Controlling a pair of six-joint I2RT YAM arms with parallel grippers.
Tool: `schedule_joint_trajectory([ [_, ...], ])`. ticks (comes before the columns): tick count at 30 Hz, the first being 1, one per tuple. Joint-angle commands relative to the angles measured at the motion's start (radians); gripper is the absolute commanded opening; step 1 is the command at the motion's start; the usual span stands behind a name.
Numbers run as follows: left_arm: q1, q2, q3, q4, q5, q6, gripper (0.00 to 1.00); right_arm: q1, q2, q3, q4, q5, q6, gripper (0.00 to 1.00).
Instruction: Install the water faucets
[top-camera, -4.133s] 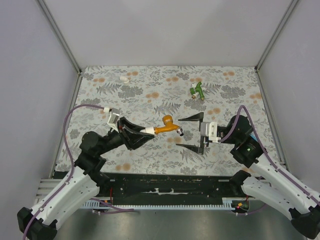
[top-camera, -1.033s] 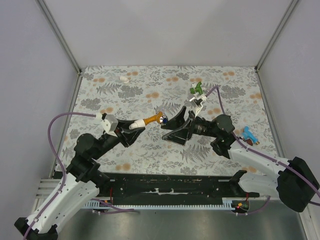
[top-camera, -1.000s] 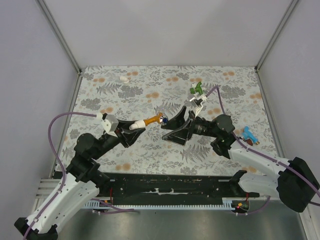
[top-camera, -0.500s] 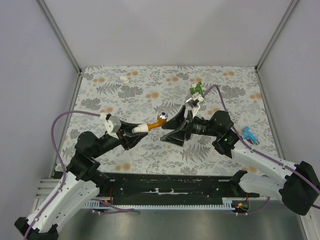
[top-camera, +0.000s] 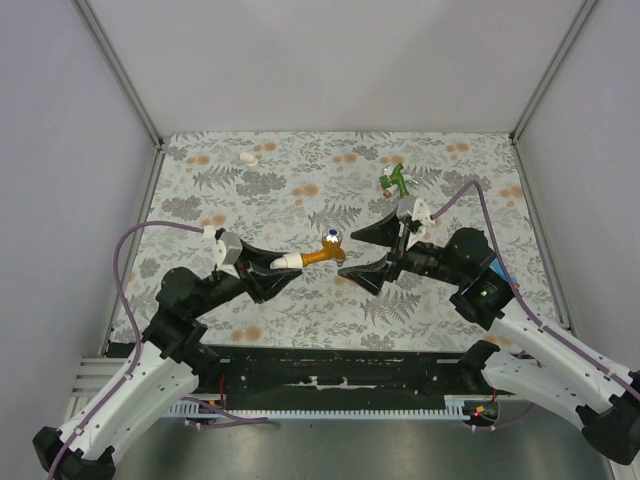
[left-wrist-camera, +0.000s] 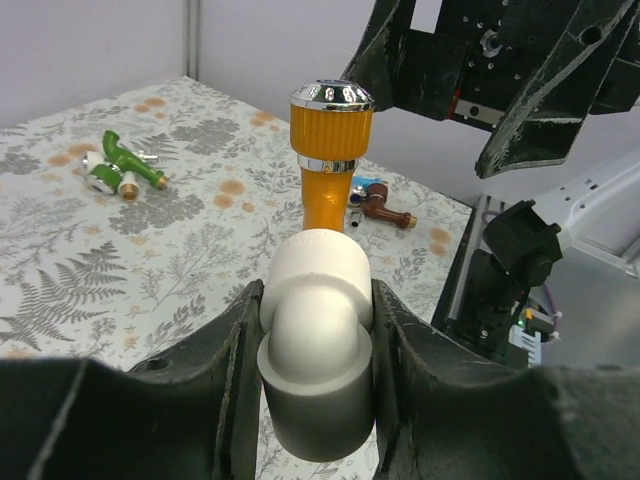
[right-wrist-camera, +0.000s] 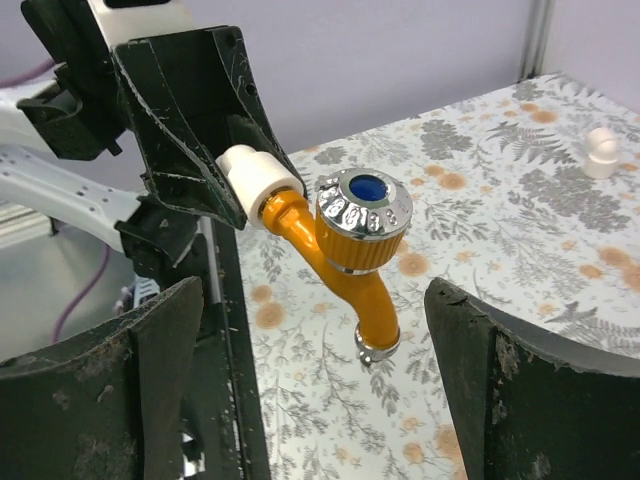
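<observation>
The orange water faucet (top-camera: 320, 255) hangs above the table, with a chrome knob with a blue cap on top. A white elbow fitting (top-camera: 288, 262) sits on its rear end, and my left gripper (top-camera: 281, 266) is shut on that fitting. The left wrist view shows the fitting (left-wrist-camera: 315, 330) pinched between both fingers, the faucet (left-wrist-camera: 330, 150) pointing away. My right gripper (top-camera: 352, 255) faces the spout, open wide. In the right wrist view the faucet (right-wrist-camera: 345, 275) hangs between the spread fingers (right-wrist-camera: 150, 350) of my right gripper (right-wrist-camera: 315, 290), touching neither. A green faucet (top-camera: 395, 182) lies at the back right.
A small separate white fitting (top-camera: 248, 157) lies at the back left, also seen as a white fitting (right-wrist-camera: 602, 150) in the right wrist view. A dark red faucet (left-wrist-camera: 382, 205) lies on the patterned table (top-camera: 300, 190) behind the right arm. Grey walls enclose the table.
My right arm has drawn back to the right and its open fingers have turned. My left gripper has carried the orange faucet slightly right and toward the near edge, still shut on the fitting.
</observation>
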Motion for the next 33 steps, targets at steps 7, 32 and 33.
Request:
schedule_joint_trajectory([
  [7, -0.003, 0.045, -0.004, 0.291, 0.205, -0.129, 0.02, -0.002, 0.000, 0.027, -0.067, -0.086, -0.204, 0.98],
  [32, -0.003, 0.094, 0.016, 0.370, 0.364, -0.072, 0.02, -0.002, 0.166, 0.133, 0.047, -0.427, 0.110, 0.06],
  [33, -0.004, 0.086, 0.016, 0.364, 0.372, -0.060, 0.02, -0.002, 0.183, 0.146, 0.032, -0.453, 0.130, 0.00],
])
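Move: The orange faucet, its white connector still held in the left fingers, has its body about 7 cm to the left of the open right hand, 2 cm farther out and roughly level; the white connector is some 17 cm to the right hand's left and 2 cm back. From the left hand the orange body lies about 11 cm right and 4 cm ahead. The green faucet lies on the table, roughly 20 cm ahead of the right hand, 11 cm right and 20 cm below. Both hands draw back about 4 cm, converging, as the right's fingers pinch the faucet body below its knob. ##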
